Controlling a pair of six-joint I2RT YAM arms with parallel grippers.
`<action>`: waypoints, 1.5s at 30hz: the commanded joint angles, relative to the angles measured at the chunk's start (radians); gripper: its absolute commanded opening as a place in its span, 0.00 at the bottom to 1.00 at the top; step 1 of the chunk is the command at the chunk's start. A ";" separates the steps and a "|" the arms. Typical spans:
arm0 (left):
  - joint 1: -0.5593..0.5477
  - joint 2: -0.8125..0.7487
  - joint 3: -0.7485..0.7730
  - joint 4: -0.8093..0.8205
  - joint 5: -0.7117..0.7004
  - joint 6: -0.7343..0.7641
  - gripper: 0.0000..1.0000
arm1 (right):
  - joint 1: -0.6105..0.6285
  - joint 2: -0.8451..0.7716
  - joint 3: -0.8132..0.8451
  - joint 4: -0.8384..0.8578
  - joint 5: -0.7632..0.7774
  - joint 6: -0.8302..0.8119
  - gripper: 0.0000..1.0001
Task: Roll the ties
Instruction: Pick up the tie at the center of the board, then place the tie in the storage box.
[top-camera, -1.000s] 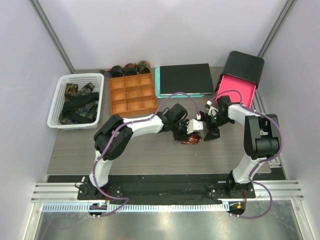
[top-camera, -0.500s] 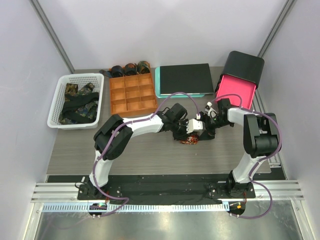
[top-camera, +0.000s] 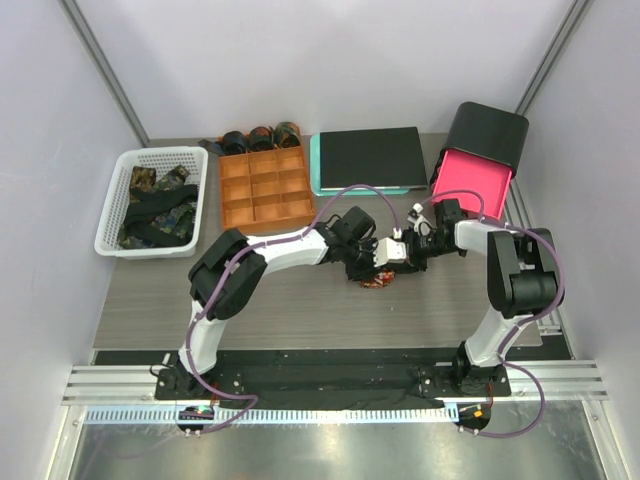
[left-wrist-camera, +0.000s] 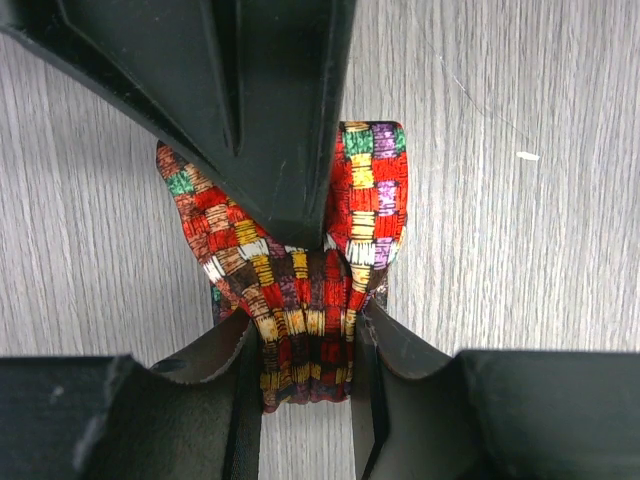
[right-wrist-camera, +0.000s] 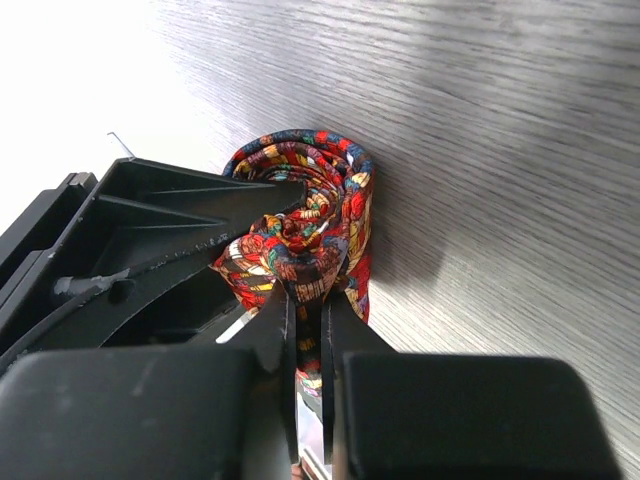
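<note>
A red-orange checked tie (top-camera: 378, 278) lies coiled into a loose roll at the middle of the table. My left gripper (top-camera: 368, 262) is shut on the coil; in the left wrist view its fingers (left-wrist-camera: 375, 350) press the tie (left-wrist-camera: 300, 290) from both sides. My right gripper (top-camera: 405, 252) meets it from the right. In the right wrist view its jaws stand nearly together, shut on the fabric at the core of the roll (right-wrist-camera: 305, 220), with the right gripper (right-wrist-camera: 308, 310) against the left gripper's body (right-wrist-camera: 150, 230). Three dark rolled ties (top-camera: 260, 136) stand behind the tray.
An orange compartment tray (top-camera: 265, 188) sits at the back left. Beside it a white basket (top-camera: 150, 252) holds dark patterned ties (top-camera: 150, 205). A black notebook on a teal pad (top-camera: 365, 158) and a pink box with a black lid (top-camera: 478, 160) are at the back right.
My right gripper has moved left to the coil and gone from open to shut on the tie. The left gripper has kept its hold and place.
</note>
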 joint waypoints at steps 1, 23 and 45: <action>0.005 0.054 0.003 -0.099 -0.028 -0.043 0.13 | 0.010 -0.016 -0.024 0.040 0.134 -0.013 0.01; 0.316 -0.509 -0.158 -0.255 0.039 -0.336 1.00 | 0.178 -0.061 0.562 -0.158 0.342 0.055 0.01; 0.611 -0.886 -0.442 -0.284 -0.318 -0.617 1.00 | 0.547 0.484 1.293 -0.224 0.848 -0.077 0.01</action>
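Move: The rolled tie is already pinched from both sides: its middle lies about 2 cm right of my left hand point and 2 cm left of my right one, level with both. The organizer's near right compartment, which my right hand heads for, is roughly 18 cm ahead and 22 cm left of it, about 2 cm lower. The black board's middle lies some 28 cm ahead and 4 cm left of my right hand, at about the same height as the compartment. I open my left fingers wide and let the tie go, rising as I pull that hand some 29 cm left while it turns counter-clockwise. My right hand keeps its pinch, lifts the rolled tie off the table and arcs forward and left by about 19 cm each way towards the near right compartment, climbing high and then sinking, its fingers swinging to point forward-left and down. ##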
